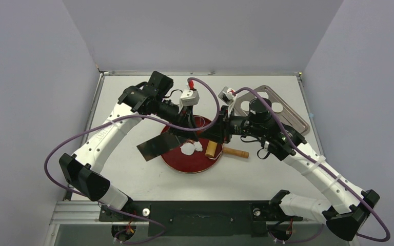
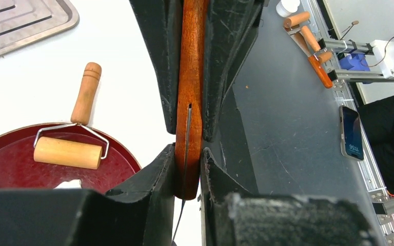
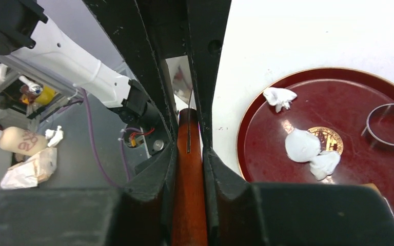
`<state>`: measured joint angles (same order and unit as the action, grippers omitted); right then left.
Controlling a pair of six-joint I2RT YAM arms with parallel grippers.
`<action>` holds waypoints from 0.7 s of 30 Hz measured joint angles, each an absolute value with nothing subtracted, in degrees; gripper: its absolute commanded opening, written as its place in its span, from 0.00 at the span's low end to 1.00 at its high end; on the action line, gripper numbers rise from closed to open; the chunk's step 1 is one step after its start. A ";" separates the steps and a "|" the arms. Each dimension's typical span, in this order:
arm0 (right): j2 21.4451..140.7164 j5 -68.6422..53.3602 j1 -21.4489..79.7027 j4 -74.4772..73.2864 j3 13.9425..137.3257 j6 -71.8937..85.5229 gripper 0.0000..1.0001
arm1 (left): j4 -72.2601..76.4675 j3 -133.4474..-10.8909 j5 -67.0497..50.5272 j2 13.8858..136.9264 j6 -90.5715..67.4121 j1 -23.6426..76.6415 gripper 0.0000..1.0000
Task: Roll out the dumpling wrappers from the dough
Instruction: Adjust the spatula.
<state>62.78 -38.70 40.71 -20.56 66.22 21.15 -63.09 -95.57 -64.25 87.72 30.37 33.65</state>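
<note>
White dough lumps lie on the red round plate; the right wrist view shows one pair and a smaller scrap. A scraper with a dark metal blade and a brown wooden handle hangs over the plate's left edge. My left gripper is shut on that handle. My right gripper is shut on the same handle from the opposite end, facing the left one. Three round white dumpling wrappers rest on the metal tray, partly behind the right arm.
A wooden rolling pin lies with its roller on the plate's right rim and its handle on the table. A metal ring cutter sits on the plate. The table's side walls stand close at left and right.
</note>
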 measured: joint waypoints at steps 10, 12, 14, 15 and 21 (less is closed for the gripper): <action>61.34 -29.08 41.04 -24.73 66.41 22.46 0.00 | -54.50 -93.62 -59.83 87.26 18.83 32.99 0.37; 61.41 -25.06 40.97 -27.92 66.57 22.85 0.00 | -51.86 -93.41 -57.95 87.26 14.39 31.79 0.39; 61.60 -21.52 40.97 -31.20 66.63 23.38 0.00 | -48.10 -93.67 -56.73 87.26 9.63 30.13 0.40; 61.69 -19.77 40.95 -32.51 66.63 23.79 0.00 | -46.59 -93.91 -56.29 87.26 7.79 29.47 0.40; 63.79 -9.85 41.06 -41.82 71.90 27.24 0.00 | -40.77 -95.02 -50.04 86.28 -0.36 25.71 0.45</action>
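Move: The spatula handle is between both hands' pads, its middle about 3 cm right of the left hand. From the right hand, the dough in the plate lies some 8 cm ahead, 6 cm left and 28 cm below; the roller is about 8 cm ahead, 3 cm right, as low. The ring cutter stands roughly 20 cm ahead of the left hand, 2 cm right and 27 cm below. The left fingers open and let go of the spatula handle, which the right fingers keep pinched; the left hand then draws off forward about 10 cm, rising slightly and turning counter-clockwise. The right hand carries the spatula right, down and forward, some 5 cm each way, swinging clockwise nearly 30 degrees and tipping its fingers downward. ##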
